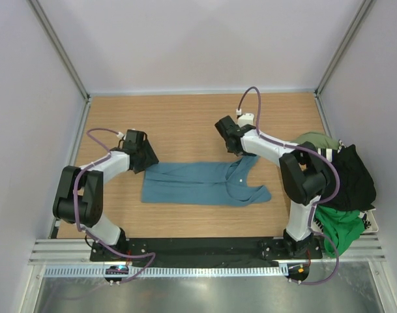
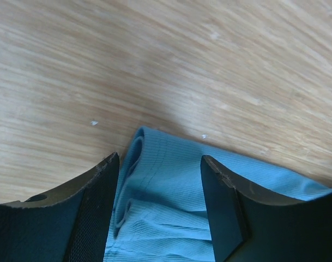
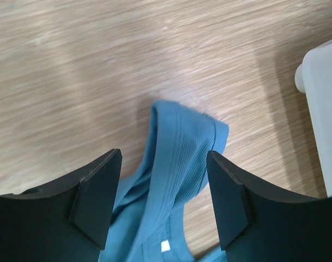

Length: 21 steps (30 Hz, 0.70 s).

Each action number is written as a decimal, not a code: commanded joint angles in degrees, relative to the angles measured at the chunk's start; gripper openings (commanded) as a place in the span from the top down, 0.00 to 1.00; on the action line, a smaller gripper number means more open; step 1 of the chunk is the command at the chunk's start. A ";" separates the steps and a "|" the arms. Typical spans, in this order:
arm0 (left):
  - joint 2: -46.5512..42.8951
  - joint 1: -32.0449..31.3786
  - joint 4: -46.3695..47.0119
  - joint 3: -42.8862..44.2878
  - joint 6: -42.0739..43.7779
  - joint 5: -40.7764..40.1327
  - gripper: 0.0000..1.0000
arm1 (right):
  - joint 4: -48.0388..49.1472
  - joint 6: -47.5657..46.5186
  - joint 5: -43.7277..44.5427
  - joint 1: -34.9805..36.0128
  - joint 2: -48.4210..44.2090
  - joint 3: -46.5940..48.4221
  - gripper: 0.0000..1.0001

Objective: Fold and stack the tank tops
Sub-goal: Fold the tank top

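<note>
A teal blue tank top [image 1: 205, 184] lies flat on the wooden table, folded lengthwise, hem to the left and straps to the right. My left gripper [image 1: 143, 155] hovers at its far left corner. In the left wrist view that gripper [image 2: 160, 164] is open, and the folded teal corner [image 2: 166, 191] lies loose on the wood between the black fingers [image 2: 95, 213]. My right gripper [image 1: 232, 141] is at the far right strap end. It [image 3: 163, 161] is open too, with the teal strap [image 3: 182, 147] lying unpinched between its jaws.
A heap of other tank tops sits at the right edge: black [image 1: 352, 176], green [image 1: 339, 233] and olive [image 1: 318, 139], partly on a white tray [image 1: 371, 222]. A white object [image 3: 324, 109] shows at the right of the right wrist view. Walls enclose the table.
</note>
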 commanded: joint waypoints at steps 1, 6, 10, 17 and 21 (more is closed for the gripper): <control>1.41 -0.14 1.94 1.69 0.52 1.22 0.38 | -1.92 0.15 3.47 -1.81 1.65 3.97 0.30; 2.47 -0.14 2.55 1.52 0.52 1.57 0.41 | -1.04 -0.73 1.28 -3.66 3.32 4.50 0.31; 2.30 -0.14 2.55 1.34 0.79 1.40 0.48 | 0.10 -0.56 0.66 -3.75 2.72 3.10 0.50; 2.12 -0.14 2.46 1.34 1.23 1.05 0.68 | 3.17 0.85 2.06 -3.84 -3.43 -2.70 0.97; 2.56 -0.14 2.02 1.69 1.40 0.43 0.75 | 7.73 1.81 2.33 -3.84 -9.75 -8.85 0.99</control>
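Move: The tank top lies folded into a long strip, its hem end by the left hand and its straps by the right. The left hand's half-open fingers already straddle the far hem corner, about 1 cm ahead and 1 cm lower; the near hem corner is some 13 cm back and 3 cm left. The far strap's end lies about 2 cm right, 1 cm ahead and 2 cm below the right hand; the near strap is roughly 15 cm back and 8 cm right, the white crate's middle about 30 cm right and 12 cm back. The right hand reaches some 2.5 cm to the right, with a little forward and down, over the end of the far strap, shuts its fingers on the cloth and, as they finish closing, draws the strap back about 2 cm towards the base and 1 cm farther right, lifting only slightly at the end. Meanwhile the left hand edges forward by less than 1 cm and, staying low at the far hem corner, narrows its fingers from well open to about a quarter open, gathering the corner between them. ##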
